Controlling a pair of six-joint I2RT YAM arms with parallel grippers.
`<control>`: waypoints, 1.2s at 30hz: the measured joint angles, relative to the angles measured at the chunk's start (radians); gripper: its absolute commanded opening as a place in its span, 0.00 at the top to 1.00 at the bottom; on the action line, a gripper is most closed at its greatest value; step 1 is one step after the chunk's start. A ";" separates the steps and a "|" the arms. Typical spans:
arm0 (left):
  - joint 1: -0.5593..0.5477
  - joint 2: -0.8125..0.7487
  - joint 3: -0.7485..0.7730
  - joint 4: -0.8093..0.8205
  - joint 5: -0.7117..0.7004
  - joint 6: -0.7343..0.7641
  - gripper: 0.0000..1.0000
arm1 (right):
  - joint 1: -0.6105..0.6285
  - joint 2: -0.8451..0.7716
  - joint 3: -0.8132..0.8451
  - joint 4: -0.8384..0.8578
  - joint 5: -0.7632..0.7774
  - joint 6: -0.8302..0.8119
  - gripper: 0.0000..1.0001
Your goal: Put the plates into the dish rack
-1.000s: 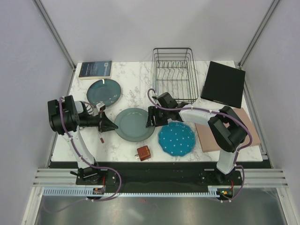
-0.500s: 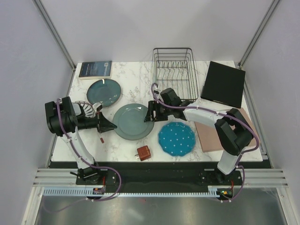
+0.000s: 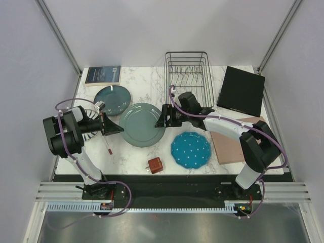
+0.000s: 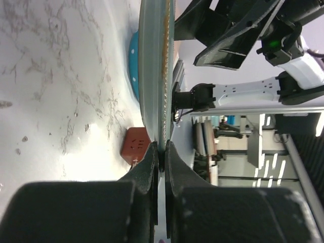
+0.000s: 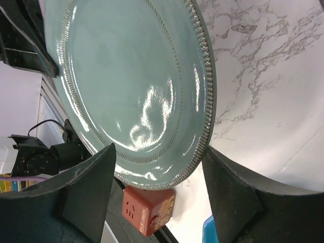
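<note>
My left gripper is shut on the left rim of the grey-green plate, which it holds tilted off the table. My right gripper is open at the plate's right rim, one finger on each side of it and neither pressing. The dark teal plate lies flat at the back left. At the front, the blue dotted plate also lies flat. A striped plate is partly hidden under my left arm. The dish rack stands at the back.
A red cube sits near the front edge, below the held plate. A black panel and a pink board lie on the right. A book rests at the back left corner.
The grey-green plate has risen and shifted toward the back in my left gripper's hold. My right gripper moved back with it and its jaws have spread wider.
</note>
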 measured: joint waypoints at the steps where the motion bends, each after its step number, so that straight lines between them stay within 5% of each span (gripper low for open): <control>1: -0.005 -0.017 0.010 0.000 -0.001 0.000 0.98 | -0.002 0.000 -0.003 0.003 -0.004 0.003 0.25; 16: -0.020 0.079 0.088 -0.003 0.002 0.012 0.98 | -0.040 -0.020 -0.028 0.061 -0.071 0.038 0.27; 36: -0.218 0.176 0.457 -0.010 0.025 -0.072 0.98 | -0.160 -0.074 -0.016 0.007 -0.082 -0.002 0.27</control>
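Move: Ahead and to the right of both hands, the dish rack's middle lies about 25 cm forward, 14 cm right and 5 cm below the right hand; from the left hand, some 28 cm forward and 32 cm right. Around 11 cm below the right hand's height, the dotted blue plate is 13 cm right and 7 cm back. From the left hand, the flat teal plate is 23 cm forward, 8 cm left and 11 cm below. Carrying the grey-green plate between them towards the dish rack, the left hand keeps its pinch on the left rim and goes about 8 cm forward and 4 cm right, dipping slightly, then rising, while turning some 10 degrees clockwise. The right hand, still half open with the right rim against its lower finger, moves about 4.5 cm right, a little less forward, and rises 3 cm. ##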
